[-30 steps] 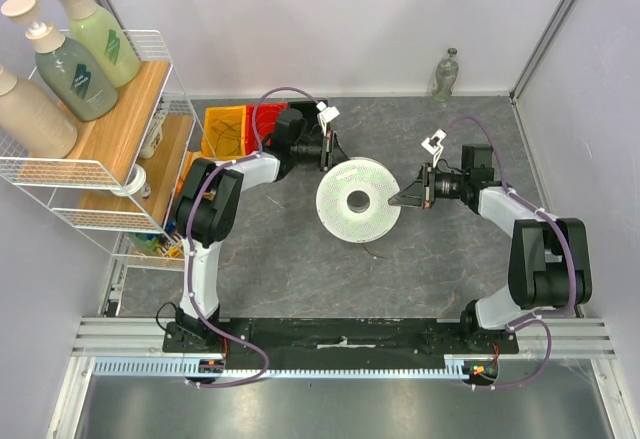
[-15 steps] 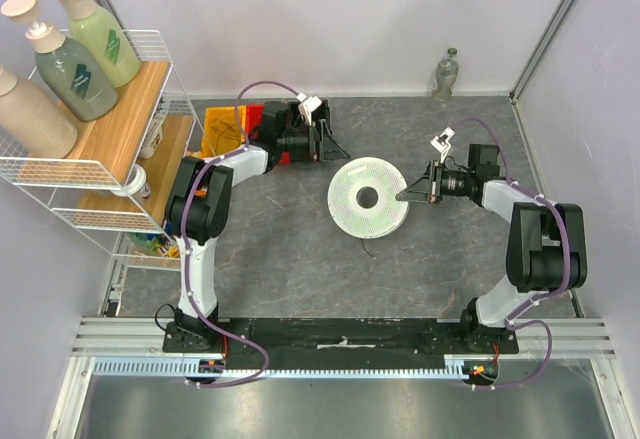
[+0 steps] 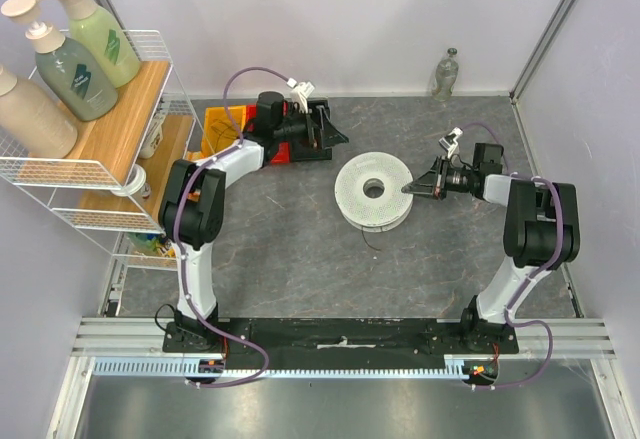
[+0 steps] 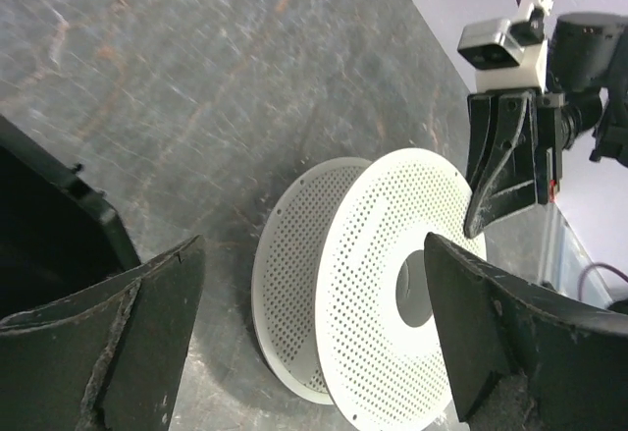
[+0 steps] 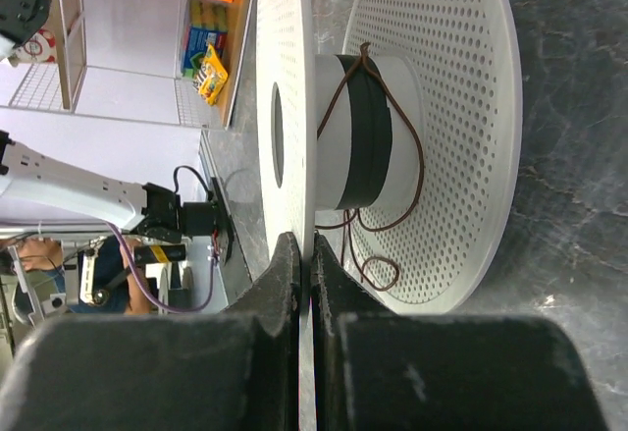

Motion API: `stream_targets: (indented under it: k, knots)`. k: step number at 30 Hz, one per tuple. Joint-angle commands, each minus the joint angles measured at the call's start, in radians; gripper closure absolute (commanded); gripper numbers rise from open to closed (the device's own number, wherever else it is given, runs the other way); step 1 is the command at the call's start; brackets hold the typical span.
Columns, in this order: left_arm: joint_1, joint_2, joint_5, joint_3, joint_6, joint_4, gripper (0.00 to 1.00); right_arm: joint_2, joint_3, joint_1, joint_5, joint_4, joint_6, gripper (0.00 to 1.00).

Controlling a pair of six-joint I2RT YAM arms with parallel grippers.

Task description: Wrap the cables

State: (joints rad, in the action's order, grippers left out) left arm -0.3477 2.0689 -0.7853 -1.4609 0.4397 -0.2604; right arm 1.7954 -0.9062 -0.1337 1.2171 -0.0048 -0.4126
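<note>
The white perforated spool [image 3: 374, 190] lies in the middle of the table. The thin dark cable [image 5: 396, 188] is wound round its hub, with loose loops hanging between the flanges; a short tail shows by the spool's near edge [image 3: 372, 249]. My right gripper [image 3: 410, 188] is shut on the rim of the spool's upper flange [image 5: 290, 107], the fingertips [image 5: 287, 254] pinching it. My left gripper [image 3: 335, 137] is open and empty, up and left of the spool and apart from it. In the left wrist view the spool [image 4: 392, 294] lies beyond the open fingers [image 4: 147, 333].
A wire rack [image 3: 100, 169] with pump bottles [image 3: 70, 69] stands at the left. An orange box [image 3: 225, 129] sits by the left gripper. A clear plastic bottle [image 3: 447, 74] stands at the back wall. Side walls close in the table.
My left gripper has pulled back from the spool toward the rear left. The spool has shifted to the right with my right gripper, which stays shut on its rim.
</note>
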Motion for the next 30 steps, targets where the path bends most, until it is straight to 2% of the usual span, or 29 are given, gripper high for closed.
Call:
stream_targets:
  k: [1, 7, 11, 14, 17, 20, 27, 30]
  knots:
    - [0.006, -0.114, 0.118, -0.049, -0.104, 0.018, 0.04, 0.050, -0.045, -0.010, -0.140, 0.180, -0.025, 1.00]
    - [-0.008, -0.197, 0.189, -0.110, -0.295, 0.220, 0.03, 0.107, -0.056, -0.015, -0.202, 0.209, -0.075, 1.00]
    - [-0.016, -0.225, 0.250, -0.182, -0.371, 0.432, 0.02, 0.130, -0.069, -0.015, -0.232, 0.194, -0.074, 0.90]
    - [-0.019, -0.210, 0.302, -0.292, -0.407, 0.625, 0.02, 0.131, -0.094, -0.015, -0.263, 0.117, -0.032, 0.80]
    - [-0.019, -0.187, 0.328, -0.375, -0.507, 0.788, 0.01, 0.121, -0.115, -0.015, -0.301, 0.045, 0.021, 0.70]
    - [-0.019, -0.222, 0.371, -0.349, -0.556, 0.806, 0.01, 0.114, -0.141, -0.015, -0.340, -0.033, 0.063, 0.62]
    - [-0.019, -0.265, 0.411, -0.371, -0.634, 0.886, 0.01, 0.059, -0.157, -0.018, -0.402, -0.159, 0.147, 0.22]
    - [-0.019, -0.286, 0.405, -0.368, -0.667, 0.920, 0.01, 0.033, -0.163, -0.029, -0.427, -0.216, 0.179, 0.13]
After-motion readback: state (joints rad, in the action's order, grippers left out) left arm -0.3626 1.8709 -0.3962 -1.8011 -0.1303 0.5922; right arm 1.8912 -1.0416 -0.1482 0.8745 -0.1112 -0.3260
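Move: My right hand has the spool's rim shut between its fingers. The spool's middle lies about 10 cm to its left, 1 cm back and 4 cm below. The loose cable end is some 10 cm back and 9 cm left of that hand, down on the table. From my open left hand, the spool is about 12 cm back, 8 cm right and 10 cm below. The black bin stands roughly 6 cm left of that hand, 4 cm ahead and 12 cm below. With my right hand I carry the spool's rim forward about 5 cm and down about as far, then spread my fingers to let the rim go, drawing off to the right with the fingertips tipping down. Meanwhile my left hand, still wide open, backs away from the spool, up about 10 cm and leftwards, sinking a little at the end as its fingers tip down some 30 degrees. ##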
